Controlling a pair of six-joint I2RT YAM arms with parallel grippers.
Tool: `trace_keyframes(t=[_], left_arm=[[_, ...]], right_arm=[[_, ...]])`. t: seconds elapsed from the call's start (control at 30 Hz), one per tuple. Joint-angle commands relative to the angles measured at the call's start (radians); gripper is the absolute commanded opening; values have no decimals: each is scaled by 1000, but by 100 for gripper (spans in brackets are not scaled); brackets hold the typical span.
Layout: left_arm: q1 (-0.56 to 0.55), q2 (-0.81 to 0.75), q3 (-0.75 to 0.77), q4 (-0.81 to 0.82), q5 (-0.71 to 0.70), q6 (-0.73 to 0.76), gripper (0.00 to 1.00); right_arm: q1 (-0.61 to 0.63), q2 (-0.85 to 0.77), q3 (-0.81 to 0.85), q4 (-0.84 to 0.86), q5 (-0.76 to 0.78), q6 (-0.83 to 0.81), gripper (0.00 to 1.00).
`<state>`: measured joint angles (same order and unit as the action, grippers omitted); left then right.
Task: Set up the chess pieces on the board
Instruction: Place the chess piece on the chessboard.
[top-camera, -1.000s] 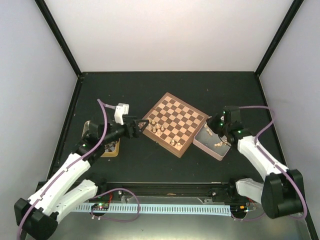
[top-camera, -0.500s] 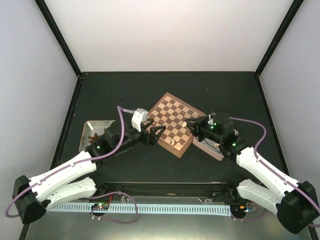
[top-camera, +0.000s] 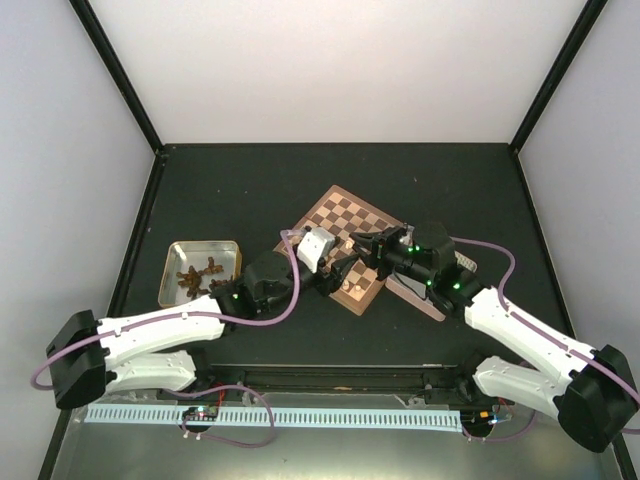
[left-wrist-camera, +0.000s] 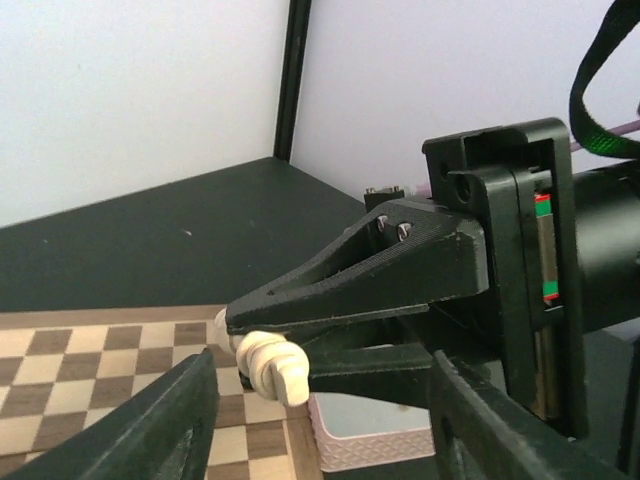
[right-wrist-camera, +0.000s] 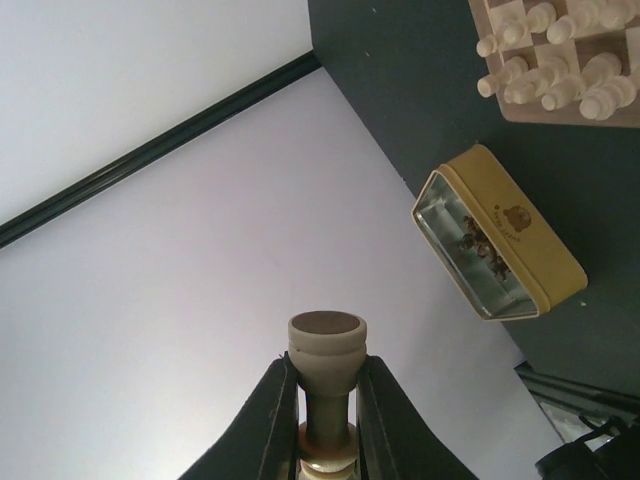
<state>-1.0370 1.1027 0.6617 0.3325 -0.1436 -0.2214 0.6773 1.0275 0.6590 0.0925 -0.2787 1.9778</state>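
Observation:
The board (top-camera: 352, 220) lies mid-table, its middle partly covered by both arms. My right gripper (top-camera: 362, 245) is shut on a pale beige chess piece (right-wrist-camera: 325, 345), held by its stem with the round base pointing away from the camera. The left wrist view shows the same piece (left-wrist-camera: 268, 365) in the right gripper's black fingers (left-wrist-camera: 350, 290) above the board's edge (left-wrist-camera: 100, 370). My left gripper (top-camera: 335, 276) is open and empty right beside it, its fingers (left-wrist-camera: 150, 420) either side of the piece. Several pale pieces (right-wrist-camera: 560, 60) stand on the board's corner.
A yellow tray (top-camera: 200, 272) with dark brown pieces sits left of the board; it also shows in the right wrist view (right-wrist-camera: 495, 245). A grey-pink tray (left-wrist-camera: 365, 435) lies right of the board, mostly under the right arm (top-camera: 500, 320). Black posts frame the walls.
The left arm swung right from the board's left edge to over its middle. The right arm moved left from the grey tray, carrying a pale piece. The two grippers now meet.

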Motion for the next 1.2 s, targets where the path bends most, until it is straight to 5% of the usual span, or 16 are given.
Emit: trace_keyframes(t=[0.0, 0.27, 0.47, 0.67, 0.8, 0.97, 1.17], left_arm=[[-15, 41, 33, 124, -77, 88, 56], [-17, 92, 63, 129, -102, 94, 36], [-16, 101, 71, 134, -103, 93, 34], [-16, 116, 95, 101, -94, 93, 12], [-17, 113, 109, 60, -88, 64, 3], [-15, 89, 176, -153, -115, 17, 2], [8, 46, 236, -450, -108, -40, 3]], right_arm=[[11, -2, 17, 48, 5, 50, 5], [14, 9, 10, 85, -18, 54, 5], [16, 14, 2, 101, -33, 52, 5], [16, 13, -10, 117, -39, 51, 7], [15, 8, -12, 116, -31, 27, 20], [14, -38, -27, 56, 37, -74, 51], [9, -193, -95, -103, 273, -267, 67]])
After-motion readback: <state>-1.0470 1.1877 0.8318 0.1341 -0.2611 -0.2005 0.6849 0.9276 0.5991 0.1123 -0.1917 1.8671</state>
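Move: The white chess piece, held up in the right gripper's fingertips, is about 2 cm ahead of the open left gripper, 1 cm to its right and about level with it. The chessboard's middle lies some 3 cm ahead of and 22 cm below the left gripper. Two pieces stand on the board roughly 7 cm back and 2 cm right, and the pink tin is about 23 cm right and 4 cm back. The right gripper has that piece about 1 cm to its left. Bring the left gripper about 2 cm forward and slightly right onto the chess piece that the right gripper still holds up, and close the left fingers on it. Let the right hand ease up about 1 cm and keep its grip until the left has closed. Then open the right fingers wide and draw them off about 2 cm to the right while the left keeps its pinch. ##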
